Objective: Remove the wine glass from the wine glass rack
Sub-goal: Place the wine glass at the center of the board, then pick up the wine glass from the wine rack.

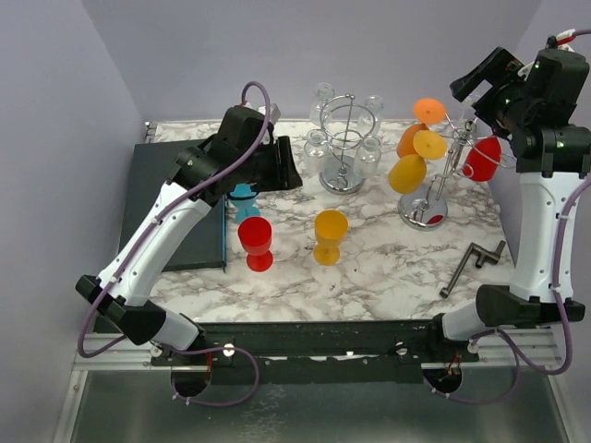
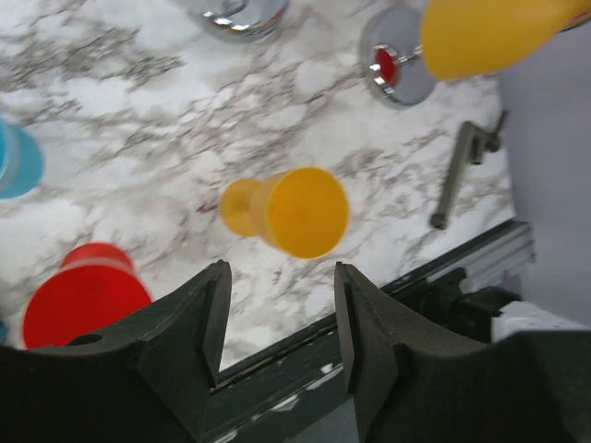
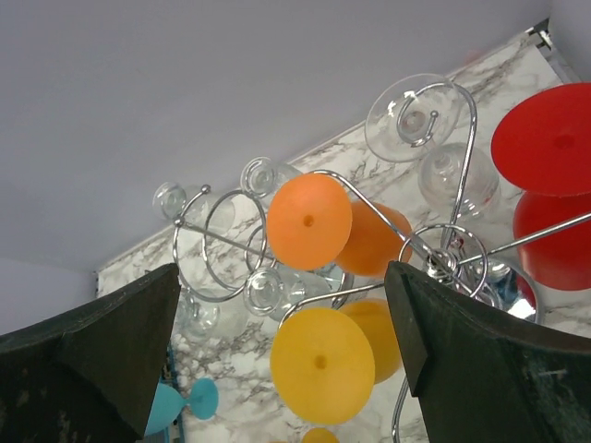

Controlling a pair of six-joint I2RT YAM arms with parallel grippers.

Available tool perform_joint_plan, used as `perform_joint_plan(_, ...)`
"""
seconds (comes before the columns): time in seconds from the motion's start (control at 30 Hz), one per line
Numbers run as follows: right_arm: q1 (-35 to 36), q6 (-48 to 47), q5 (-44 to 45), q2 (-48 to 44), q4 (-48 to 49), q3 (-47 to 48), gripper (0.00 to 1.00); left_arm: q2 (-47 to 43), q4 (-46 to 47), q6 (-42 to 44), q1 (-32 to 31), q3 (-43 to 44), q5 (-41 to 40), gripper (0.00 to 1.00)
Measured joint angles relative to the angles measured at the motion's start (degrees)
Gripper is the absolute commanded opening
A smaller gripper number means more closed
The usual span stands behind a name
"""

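Observation:
The wire wine glass rack (image 1: 434, 180) stands at the right and carries an orange wine glass (image 1: 429, 112), a yellow one (image 1: 407, 173) and a red one (image 1: 482, 159), all hanging upside down. My right gripper (image 3: 282, 332) hovers wide open above them; the round feet of the orange glass (image 3: 309, 233) and the yellow glass (image 3: 321, 365) lie between its fingers, untouched. My left gripper (image 2: 277, 305) is open and empty above the table. A yellow glass (image 2: 295, 210) stands beyond its fingertips, with a red glass (image 2: 83, 300) to the left.
A second chrome rack (image 1: 346, 138) with clear glasses stands at the back centre. A blue glass (image 1: 243, 198) sits by the dark mat (image 1: 180, 208) on the left. A metal crank (image 1: 473, 266) lies at the front right.

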Motion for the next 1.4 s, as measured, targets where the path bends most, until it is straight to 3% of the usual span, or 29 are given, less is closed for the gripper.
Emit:
perform_joint_plan(0.17, -0.1, 0.8, -0.6, -5.8, -0.6, -4.7, 1.0, 0.2, 12.8, -5.0, 0.0, -1.1, 7.1, 0.55)
perform_joint_plan(0.27, -0.2, 0.7, 3.6, -11.7, -2.5, -8.7, 1.0, 0.7, 18.7, -7.6, 0.0, -1.7, 10.1, 0.55)
perform_joint_plan(0.5, -2.2, 0.5, 10.8, -11.0, -6.3, -4.2, 1.0, 3.0, 32.0, -12.7, 0.0, -6.3, 17.2, 0.56)
perform_joint_plan(0.63, -8.6, 0.3, 9.2, -5.4, -7.2, 1.0, 0.99, 3.0, 34.6, -13.1, 0.0, -9.6, 19.9, 0.57)
perform_joint_plan(0.87, -25.0, 2.1, -3.7, 6.4, -7.3, 8.0, 0.95, -2.0, 35.5, -11.1, -0.1, -20.0, 21.6, 0.58)
perform_joint_plan(0.97, -26.6, 3.2, -8.3, 8.5, -7.3, 8.5, 0.91, -4.9, 35.4, -10.0, -0.1, -22.6, 21.7, 0.58)
perform_joint_plan(1.1, -27.1, 4.8, -12.4, 9.3, -7.2, 8.3, 0.78, -8.9, 35.8, -8.6, -0.1, -24.9, 21.8, 0.58)
perform_joint_plan(1.4, -27.5, 5.4, -13.3, 9.0, -6.0, 1.2, 0.68, -10.7, 35.6, -6.6, -0.1, -26.7, 21.8, 0.59)
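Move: The red glass still hanging on the right rack is about 4 cm ahead of the right hand, 9 cm to its right and some 22 cm below. Hanging at the same height are the clear glass, 7 cm ahead and straight in line, the orange glass, 8 cm ahead and 9 cm left, and the yellow glass, 2 cm back and 10 cm left. From the left hand the red glass lies about 16 cm ahead, 48 cm right and 10 cm below. Right hand loops back and 16 cm right past the hanging red glass, sinking and part-closing; left swings right, rolling. ##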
